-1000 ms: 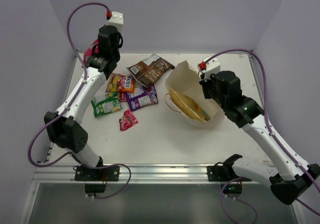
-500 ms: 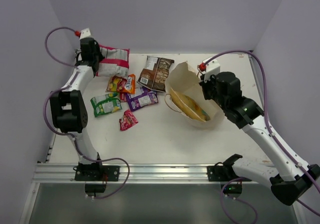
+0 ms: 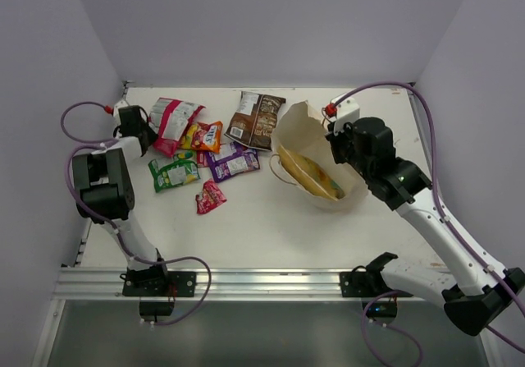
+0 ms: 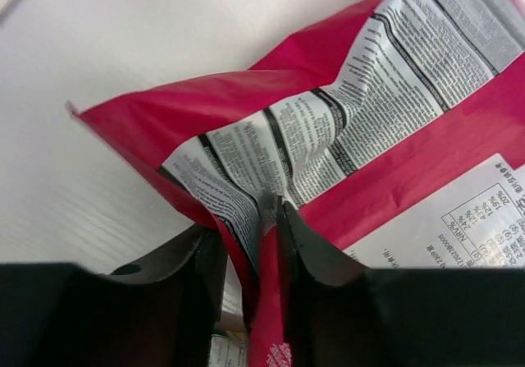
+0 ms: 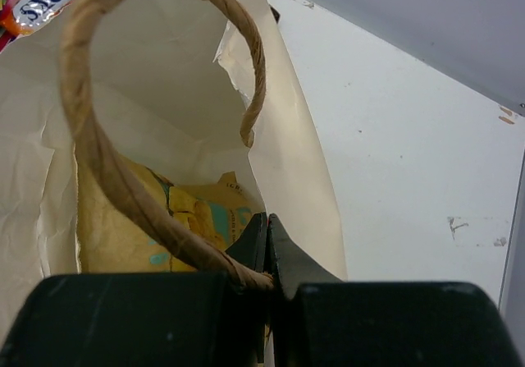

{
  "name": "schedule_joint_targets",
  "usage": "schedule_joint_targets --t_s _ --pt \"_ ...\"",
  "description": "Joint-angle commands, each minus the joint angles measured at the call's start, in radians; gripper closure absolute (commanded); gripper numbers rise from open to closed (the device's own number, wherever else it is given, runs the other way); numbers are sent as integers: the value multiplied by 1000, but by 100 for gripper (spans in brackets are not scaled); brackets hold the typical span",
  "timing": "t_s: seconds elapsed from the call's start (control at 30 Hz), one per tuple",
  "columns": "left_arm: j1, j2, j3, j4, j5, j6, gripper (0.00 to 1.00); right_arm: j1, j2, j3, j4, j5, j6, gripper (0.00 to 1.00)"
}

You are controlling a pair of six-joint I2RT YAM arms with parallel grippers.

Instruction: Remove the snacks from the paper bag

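Observation:
The paper bag (image 3: 297, 129) stands upright, mouth open upward, with the tan-yellow chip bag (image 3: 310, 175) inside. My right gripper (image 3: 335, 144) is shut on the bag's upper rim (image 5: 295, 153), next to a brown string handle (image 5: 90, 137); the chip bag (image 5: 123, 236) shows below it. My left gripper (image 3: 146, 133) is at the far left, opening around a fold of the pink-white bag (image 3: 174, 116), which rests on the table. In the left wrist view the pink-white bag (image 4: 369, 112) sits between my left gripper's (image 4: 246, 219) jaws.
Loose packets lie left of the paper bag: a brown bag (image 3: 256, 119), an orange one (image 3: 209, 135), a purple one (image 3: 231, 162), a green one (image 3: 174, 172) and a small pink one (image 3: 210, 195). Walls close the back and sides.
My left arm has swung from the back down to the far left, carrying the pink-white bag onto the table. The brown bag has shifted slightly right. The right arm and paper bag have not moved.

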Motion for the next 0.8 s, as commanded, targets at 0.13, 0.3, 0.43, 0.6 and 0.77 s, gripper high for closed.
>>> schedule_joint_targets --t_s 0.13,0.3,0.43,0.6,0.77 --pt "35 -202 46 21 53 42 16 0 -32 42 11 87 16 100" --pt "-14 -367 53 -55 191 140 1 1 -36 49 75 191 -17 100" --pt "-201 -580 19 -138 233 247 1 0 -52 60 137 178 -49 100" --pt "-428 -746 -24 -133 421 384 2 1 -47 51 146 138 -88 100" --pt "-644 -805 17 -222 492 503 1 4 -61 29 163 113 -103 100"
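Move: The yellow snack in the paper bag, the last one left, lies about 54 cm to the left hand's right, 14 cm nearer and 5 cm higher. The red snack in its fingers centres 7 cm right and 4 cm ahead, 3 cm lower; the orange snack is 19 cm right, level; the brown snack 37 cm right, 6 cm ahead. From the right hand, pinching the paper bag's edge, the yellow snack is some 20 cm below, 3 cm ahead and 3 cm left. Left opens off the red snack, rises 30 cm, swings right towards the paper bag; right lifts its rim. ##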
